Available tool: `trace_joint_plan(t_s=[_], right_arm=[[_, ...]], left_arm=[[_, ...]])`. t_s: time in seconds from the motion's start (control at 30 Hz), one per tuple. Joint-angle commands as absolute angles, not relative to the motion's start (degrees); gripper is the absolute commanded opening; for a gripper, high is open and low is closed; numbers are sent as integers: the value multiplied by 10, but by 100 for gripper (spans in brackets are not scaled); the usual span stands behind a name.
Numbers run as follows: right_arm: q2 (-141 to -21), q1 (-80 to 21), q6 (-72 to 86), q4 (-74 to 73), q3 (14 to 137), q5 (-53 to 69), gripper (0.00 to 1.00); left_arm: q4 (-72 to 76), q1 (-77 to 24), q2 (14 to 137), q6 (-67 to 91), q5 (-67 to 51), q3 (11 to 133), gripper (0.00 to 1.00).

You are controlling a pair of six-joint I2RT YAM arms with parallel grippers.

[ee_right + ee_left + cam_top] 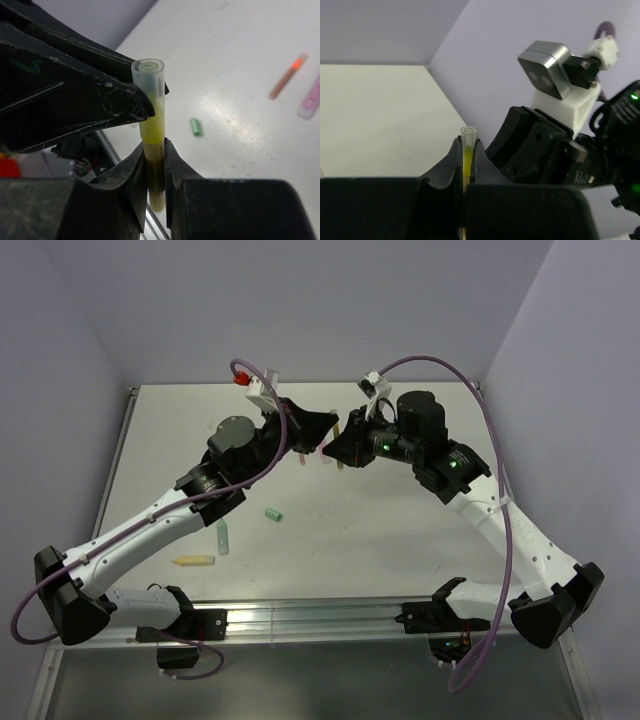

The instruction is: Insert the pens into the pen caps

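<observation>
My right gripper [154, 152] is shut on an olive-yellow pen [157, 175] and holds it upright. A translucent yellow pen cap [150, 85] sits over the pen's top end. My left gripper [468, 146] is shut on that cap [468, 155]. In the top view the left gripper [322, 433] and the right gripper [342, 447] meet above the back middle of the table. Loose on the table lie a green cap [273, 514], a mint green pen [223, 537], a yellow pen [194, 560], an orange pen [287, 76] and a pink pen [312, 95].
The white table [400, 530] is walled at the back and both sides. A metal rail [300, 620] runs along its near edge between the arm bases. The right arm's camera block [550, 67] stands close beside my left fingers.
</observation>
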State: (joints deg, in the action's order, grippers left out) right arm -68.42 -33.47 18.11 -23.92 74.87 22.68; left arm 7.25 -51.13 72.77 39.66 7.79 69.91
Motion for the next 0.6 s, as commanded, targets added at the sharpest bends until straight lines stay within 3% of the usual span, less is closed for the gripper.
trace_joint_plan(t_s=[0.0, 0.57], right_arm=[[-663, -288, 225, 28, 749, 276, 0], [-599, -236, 290, 195, 662, 414, 0]], left_arm=[[25, -540, 706, 384, -187, 653, 0], [127, -510, 669, 377, -336, 582, 0]])
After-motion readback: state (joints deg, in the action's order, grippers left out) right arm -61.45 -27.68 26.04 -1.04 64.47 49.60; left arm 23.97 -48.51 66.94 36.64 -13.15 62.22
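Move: The yellow pen in the right fingers lies about 6 cm below the left hand and 1 cm back of it. The clear cap in the left fingers is about 6 cm above the right hand and 1 cm ahead. On the table roughly 33 cm below the right hand, the green cap lies some 5 cm ahead and 17 cm left; the orange pen 28 cm ahead and 10 cm left; the pink pen 29 cm ahead and 4 cm left. Bring both grippers back towards the bases and up together, about 7 cm in all, with the left still pinching the clear cap above and the right keeping its hold on the yellow pen beneath. Swing the left fingers clockwise and the right ones counter-clockwise, some 20 degrees each, so that they face each other more squarely, raising both sets of fingertips as you go. ##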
